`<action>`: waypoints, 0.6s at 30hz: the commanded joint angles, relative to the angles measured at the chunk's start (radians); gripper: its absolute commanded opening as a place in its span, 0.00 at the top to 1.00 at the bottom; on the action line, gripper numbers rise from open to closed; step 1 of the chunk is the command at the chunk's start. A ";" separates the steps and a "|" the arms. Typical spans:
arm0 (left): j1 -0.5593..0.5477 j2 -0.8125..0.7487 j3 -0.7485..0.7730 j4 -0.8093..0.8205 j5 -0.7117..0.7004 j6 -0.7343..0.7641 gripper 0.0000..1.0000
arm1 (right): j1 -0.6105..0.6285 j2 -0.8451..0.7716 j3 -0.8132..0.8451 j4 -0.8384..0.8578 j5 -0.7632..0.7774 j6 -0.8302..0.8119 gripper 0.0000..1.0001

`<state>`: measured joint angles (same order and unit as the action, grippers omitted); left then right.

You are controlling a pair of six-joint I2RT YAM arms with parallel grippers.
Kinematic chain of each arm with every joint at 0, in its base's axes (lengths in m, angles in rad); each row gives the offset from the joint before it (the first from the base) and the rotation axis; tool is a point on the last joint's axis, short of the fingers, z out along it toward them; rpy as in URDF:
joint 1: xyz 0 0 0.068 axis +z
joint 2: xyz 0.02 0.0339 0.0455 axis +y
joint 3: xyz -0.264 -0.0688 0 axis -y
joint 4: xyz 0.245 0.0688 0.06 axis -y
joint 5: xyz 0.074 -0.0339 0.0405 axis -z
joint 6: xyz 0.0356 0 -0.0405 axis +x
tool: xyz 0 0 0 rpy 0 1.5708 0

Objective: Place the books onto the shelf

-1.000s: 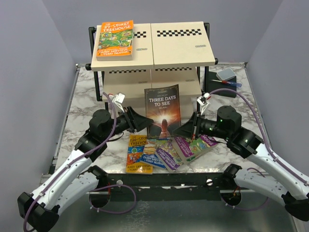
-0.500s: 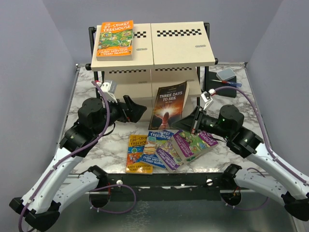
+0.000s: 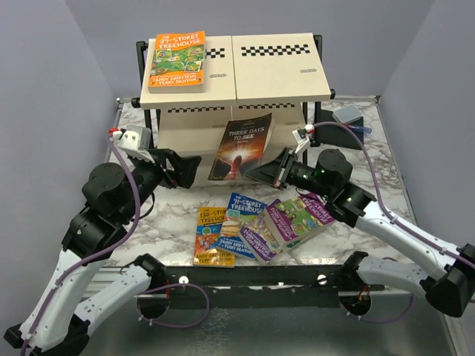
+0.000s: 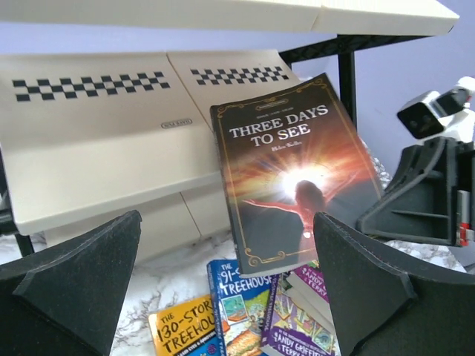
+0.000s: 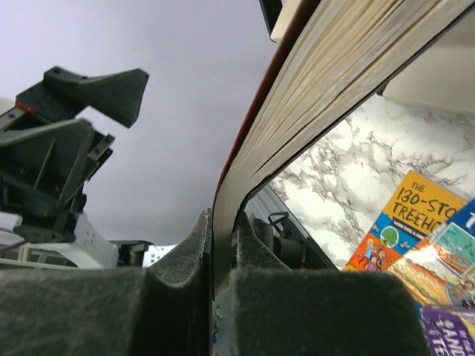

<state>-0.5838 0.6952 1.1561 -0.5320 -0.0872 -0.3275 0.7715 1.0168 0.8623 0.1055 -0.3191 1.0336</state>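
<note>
A dark book titled "Three Days to See" [image 3: 240, 147] hangs tilted in front of the shelf's [image 3: 282, 70] middle tier. My right gripper [image 3: 269, 169] is shut on its lower right edge, and the right wrist view shows the page edge [image 5: 312, 89] pinched at the right gripper [image 5: 223, 230]. My left gripper [image 3: 185, 169] stands open to the book's left, apart from it. In the left wrist view the dark book [image 4: 293, 163] shows beyond the left gripper [image 4: 226, 222]. An orange book [image 3: 177, 61] lies on the top board. A yellow book [image 3: 211, 236], a blue one [image 3: 249, 226] and two purple ones [image 3: 297, 219] lie on the table.
A small dark box with a grey top [image 3: 345, 117] sits at the back right beside the shelf frame. The marble table [image 3: 133, 141] is walled by grey panels on both sides. A black rail [image 3: 260, 274] runs along the near edge.
My left gripper opened, let go of the dark book and drew back to the left. The right gripper moved the book up and left toward the shelf, tilting it.
</note>
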 commanded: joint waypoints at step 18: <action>0.000 -0.062 0.013 0.019 0.140 0.023 0.01 | 0.042 0.505 0.265 0.357 -0.027 0.087 0.99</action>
<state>-0.5838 0.6292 1.1591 -0.5179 -0.0326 -0.2905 0.8059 1.4803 1.0359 0.4007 -0.3122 1.1366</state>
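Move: The right hand, gripping the Three Days to See book by its lower edge, has the left half of the middle shelf about 18 cm ahead, 15 cm left and 8 cm below. The top shelf's left half is right over that place, some 20 cm higher. The 91-storey book lies almost straight under the hand, 3 cm left and 30 cm down. From the open left hand, the middle-shelf place is roughly 17 cm straight ahead and 14 cm lower. Keeping the Three Days to See book pinched at its lower edge, the right hand swings it left about 9 cm and forward some 6 cm, sinking about 3 cm, towards the left half of the middle shelf, into the gap below the top shelf, its tilt hardly changing. The left hand, wide open and empty, eases back and up a couple of centimetres. ##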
